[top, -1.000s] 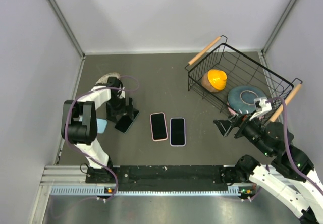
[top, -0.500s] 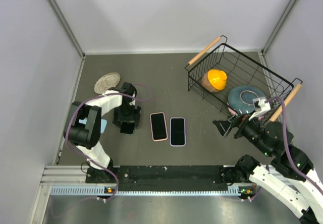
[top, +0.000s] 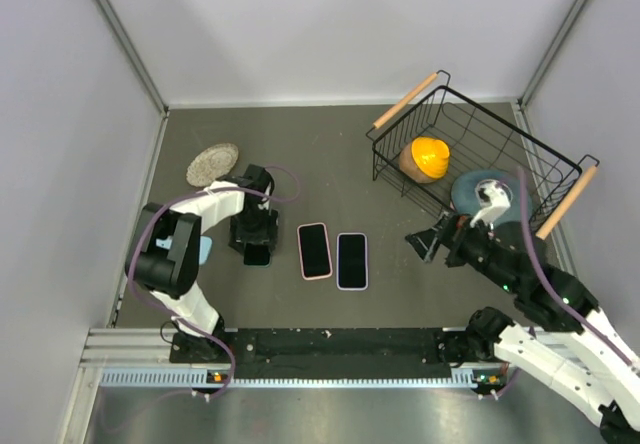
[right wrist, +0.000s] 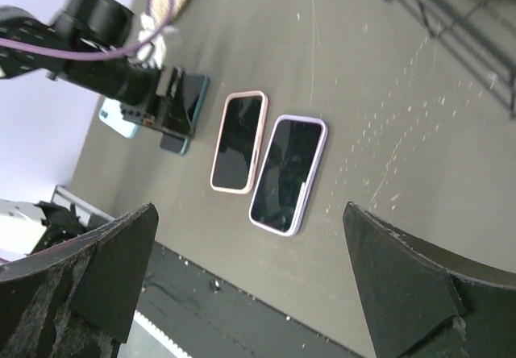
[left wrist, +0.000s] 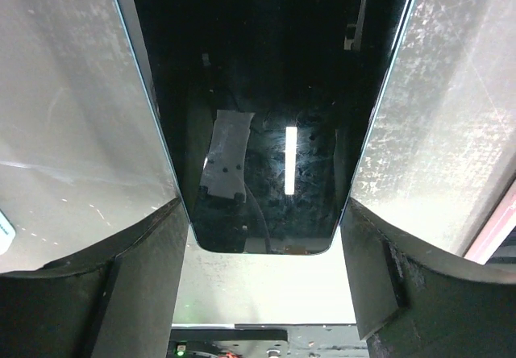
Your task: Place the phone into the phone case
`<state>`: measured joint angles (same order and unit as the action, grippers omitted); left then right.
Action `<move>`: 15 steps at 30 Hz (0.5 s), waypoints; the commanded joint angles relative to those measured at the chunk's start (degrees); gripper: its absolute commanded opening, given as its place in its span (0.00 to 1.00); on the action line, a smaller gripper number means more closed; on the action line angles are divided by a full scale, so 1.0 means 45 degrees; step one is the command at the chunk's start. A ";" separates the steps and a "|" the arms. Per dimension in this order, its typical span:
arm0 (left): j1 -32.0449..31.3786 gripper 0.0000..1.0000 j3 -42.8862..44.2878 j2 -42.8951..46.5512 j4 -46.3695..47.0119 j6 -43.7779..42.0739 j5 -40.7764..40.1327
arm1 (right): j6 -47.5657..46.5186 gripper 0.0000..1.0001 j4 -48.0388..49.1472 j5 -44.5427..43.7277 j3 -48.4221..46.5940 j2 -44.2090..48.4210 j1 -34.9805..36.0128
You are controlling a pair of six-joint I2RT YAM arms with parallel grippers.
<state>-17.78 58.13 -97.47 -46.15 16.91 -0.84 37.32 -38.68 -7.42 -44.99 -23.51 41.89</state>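
A black phone with a blue rim (left wrist: 266, 92) lies between the fingers of my left gripper (left wrist: 266, 213), which is shut on its edges. In the top view the left gripper (top: 256, 242) stands over this phone (top: 257, 256) at the table's left. A light blue phone case (top: 201, 251) lies just left of it, partly hidden by the arm; it also shows in the right wrist view (right wrist: 115, 122). My right gripper (top: 427, 247) is open and empty, above the table right of the phones.
A phone in a pink case (top: 314, 251) and one in a lilac case (top: 352, 261) lie side by side mid-table. A wire basket (top: 400, 124) at the back right holds an orange object (top: 428, 157) and a blue-grey plate (top: 480, 192). A woven coaster (top: 212, 164) lies far left.
My left gripper moved right and nearer with the phone, uncovering the woven coaster. My right gripper has shifted left toward the phones.
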 commanded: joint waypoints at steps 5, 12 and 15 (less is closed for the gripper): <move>-0.0092 0.44 -0.1372 0.1462 0.1893 0.1397 0.2603 | 0.1920 0.91 0.3314 0.2074 0.0427 -0.2801 0.0105; -0.0092 0.41 -0.2545 0.2714 0.3223 0.2277 0.3819 | 0.3598 0.65 0.6302 0.2957 0.0468 -0.6585 0.0338; -0.0092 0.39 -0.2975 0.3163 0.3594 0.2454 0.4170 | 0.3873 0.59 0.6835 0.2568 -0.0214 -0.7975 0.0962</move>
<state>-17.91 47.16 -86.17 -35.68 25.28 12.95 50.65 -17.43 3.11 -42.83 -53.43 42.83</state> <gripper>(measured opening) 0.752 0.624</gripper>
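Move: The left hand already grips the dark phone across its near part, the phone's middle about 4 cm ahead of the grip. The pink-cased phone lies some 16 cm to its right, the purple-cased one about 26 cm right and 3 cm nearer. From the right hand, 25 cm or so higher than all three, the gripped phone is about 39 cm left and 13 ahead, the purple-cased one 13 left and 6 ahead, the pink-cased one 24 left and 9 ahead. Keeping its pinch on the dark phone's long edges, the left hand carries it about 4 cm right towards the pink-cased phone, easing back and slightly up while rolling some 15 degrees so the phone's right edge rises. The right hand sweeps about 10 cm left, also down and forward, towards that phone and in above the purple-cased one, fingers tipping down and closing partway on nothing. ##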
